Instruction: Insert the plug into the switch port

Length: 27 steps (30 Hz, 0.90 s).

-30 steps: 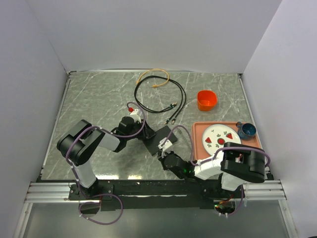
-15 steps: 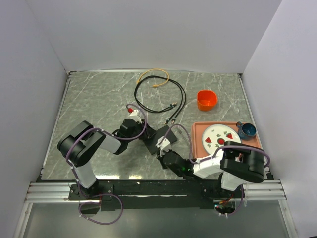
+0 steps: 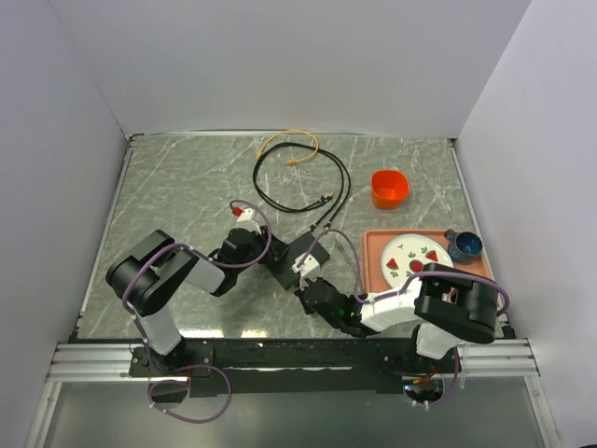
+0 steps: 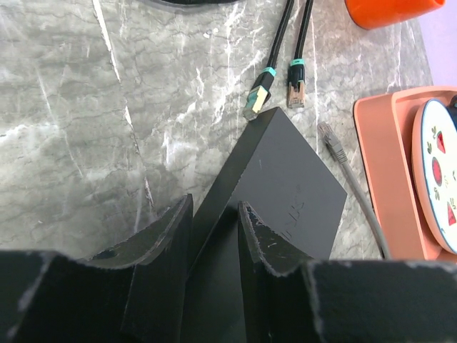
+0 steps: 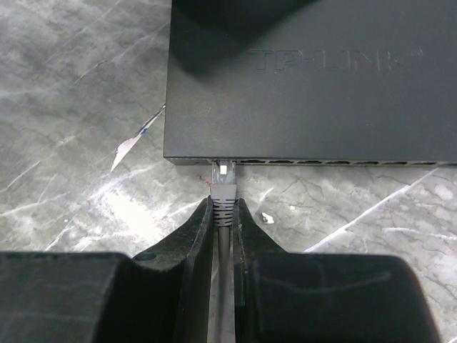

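The switch [image 5: 307,78] is a flat matte-black box lying on the marble table, seen mid-table in the top view [image 3: 303,250]. My left gripper [image 4: 214,218] is shut on the switch, its two fingers straddling the far edge. My right gripper [image 5: 223,214] is shut on the grey plug [image 5: 223,176], holding its ribbed boot. The plug's clear tip sits at the mouth of the leftmost socket in the row of ports [image 5: 321,162] along the switch's near edge. The grey cable [image 3: 350,250] loops away behind the right gripper [image 3: 306,276].
Two black cable ends [image 4: 258,94] and a loose grey connector [image 4: 330,137] lie just beyond the switch. A black cable coil [image 3: 298,182] and a yellow cable [image 3: 289,140] are farther back. An orange cup [image 3: 390,188] and an orange tray [image 3: 373,245] with plate and blue cup stand right.
Both grippers and the switch have shifted slightly away from the front edge. The grips look unchanged.
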Tool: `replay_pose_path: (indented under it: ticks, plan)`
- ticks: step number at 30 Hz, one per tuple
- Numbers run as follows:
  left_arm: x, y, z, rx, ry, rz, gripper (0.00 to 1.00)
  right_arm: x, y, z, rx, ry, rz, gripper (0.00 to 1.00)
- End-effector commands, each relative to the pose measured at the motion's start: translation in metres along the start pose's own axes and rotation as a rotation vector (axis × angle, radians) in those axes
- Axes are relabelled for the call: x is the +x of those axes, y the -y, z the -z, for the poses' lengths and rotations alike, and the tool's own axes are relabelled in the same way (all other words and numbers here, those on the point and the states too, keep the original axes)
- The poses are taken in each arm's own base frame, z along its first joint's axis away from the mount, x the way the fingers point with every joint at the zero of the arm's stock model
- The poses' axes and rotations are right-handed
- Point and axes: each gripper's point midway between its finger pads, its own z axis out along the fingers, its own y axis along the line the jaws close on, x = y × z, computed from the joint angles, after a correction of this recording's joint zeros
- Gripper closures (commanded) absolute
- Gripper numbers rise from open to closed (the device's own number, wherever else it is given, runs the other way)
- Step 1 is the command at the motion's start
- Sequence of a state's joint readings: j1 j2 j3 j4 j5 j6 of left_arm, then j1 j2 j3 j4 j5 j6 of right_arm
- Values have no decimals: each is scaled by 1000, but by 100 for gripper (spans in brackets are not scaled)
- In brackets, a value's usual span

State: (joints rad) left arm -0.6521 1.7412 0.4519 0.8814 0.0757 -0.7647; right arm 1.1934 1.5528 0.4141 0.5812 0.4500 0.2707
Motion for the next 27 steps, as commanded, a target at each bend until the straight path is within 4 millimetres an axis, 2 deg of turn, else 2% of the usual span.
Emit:
replay_pose_path:
  ticks: [1,10,21,27]
  plan:
    - [208,15,129,39,-905,211,65,-119,54,-19,251,375,-215,100]
    - [216,22,129,48,-930,195,65,-129,40,-24,180,405,-152,100]
    - [232,40,137,76,-963,191,65,-139,39,-41,197,346,-193,100]
    - [235,40,137,57,-962,184,65,-136,41,-43,202,334,-202,100]
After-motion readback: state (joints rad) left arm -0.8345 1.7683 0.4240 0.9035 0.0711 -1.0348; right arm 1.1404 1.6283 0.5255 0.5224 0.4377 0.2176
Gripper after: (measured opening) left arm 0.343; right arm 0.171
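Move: My right hand keeps the grey plug at the near-end port, about 2 cm ahead and 2 cm left of its finger pads; the switch's middle is some 7 cm ahead and 1 cm left. From my left hand, braced at the switch's far-left side, that port is about 6 cm back and 5 cm right. The black cable plugs lie roughly 14 cm ahead and 3 cm right of my right hand, the loose grey plug 10 cm ahead and 12 cm right. I brace the switch with my left fingers against the plug in my right, both hands almost still at first. Then my left hand comes off the switch and jumps about 8 cm back and to the right, rising slightly before dropping, to just in front of my right fingers, tipping down some 10 degrees. My right hand lurches about 2.5 cm forward, still gripping the cable. ##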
